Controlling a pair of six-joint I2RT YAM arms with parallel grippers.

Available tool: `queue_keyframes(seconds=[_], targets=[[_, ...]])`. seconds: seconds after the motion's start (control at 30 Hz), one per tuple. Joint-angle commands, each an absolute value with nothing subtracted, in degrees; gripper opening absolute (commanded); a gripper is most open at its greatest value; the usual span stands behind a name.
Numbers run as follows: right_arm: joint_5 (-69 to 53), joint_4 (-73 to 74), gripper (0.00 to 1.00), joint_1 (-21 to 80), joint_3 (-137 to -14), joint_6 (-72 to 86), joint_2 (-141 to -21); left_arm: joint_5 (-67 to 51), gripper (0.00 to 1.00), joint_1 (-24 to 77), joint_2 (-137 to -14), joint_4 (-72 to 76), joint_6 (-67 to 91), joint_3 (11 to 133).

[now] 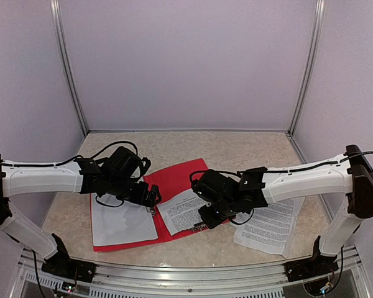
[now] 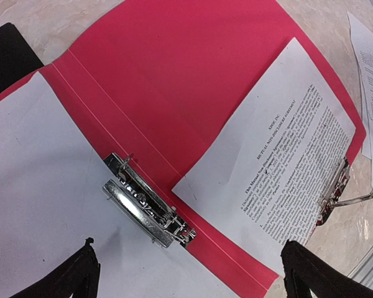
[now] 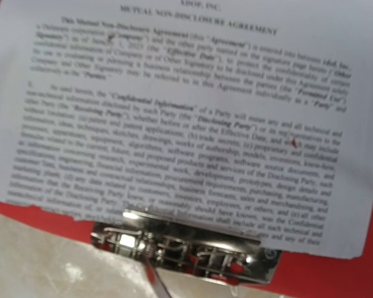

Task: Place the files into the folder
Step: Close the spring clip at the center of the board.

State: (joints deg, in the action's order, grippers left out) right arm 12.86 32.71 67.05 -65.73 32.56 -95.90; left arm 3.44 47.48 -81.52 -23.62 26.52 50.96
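Observation:
The red folder lies open on the table. A nearly blank white sheet covers its left half. A printed sheet lies on its right half, its lower edge under a metal clip. More printed files lie on the table to the right. My left gripper hovers open over the spine clip, with its fingers wide apart and nothing between them. My right gripper sits low at the right clip and its lever. Its fingers do not show in the right wrist view.
Pale walls with metal posts close in the tabletop on three sides. A metal rail runs along the near edge between the arm bases. Black cables loop off the left wrist.

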Motion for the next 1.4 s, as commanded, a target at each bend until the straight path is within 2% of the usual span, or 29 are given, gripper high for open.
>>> queue_keyframes(seconds=[0.0, 1.0, 1.37], targets=[[12.8, 33.2, 0.24, 66.8, -65.8, 33.4, -97.5, 4.3, 0.99, 48.1, -82.0, -23.8, 26.1, 52.1], [13.7, 34.7, 0.04, 66.4, -65.9, 33.6, -98.5, 6.0, 0.99, 48.5, -81.6, -24.9, 25.8, 51.9], [14.0, 34.3, 0.0, 66.4, -64.0, 34.7, -98.1, 6.2, 0.99, 49.4, -81.5, -24.5, 25.1, 52.0]])
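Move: The right hand hovers at the spring clip on the bottom edge of the red board: the clip's middle is about 2 cm ahead, 3 cm left and 3 cm below, with its raised lever end about 1 cm straight below the hand point. The printed sheet's middle is some 6 cm ahead, 7 cm left and 4 cm below; the spine clip is about 7 cm ahead, 19 cm left and as low. From the left hand, the spring clip lies roughly 15 cm right, 6 cm back and 6 cm down. The right hand first sinks about 1 cm to the spring clip's upstanding lever and then holds that height, while its fingers, already only a quarter open, close steadily until practically shut, pinching the lever's thin end. In the second half it also eases a good half centimetre to the right, back towards its own side, with the wrist barely turning and the fingers still pointing steeply down. ##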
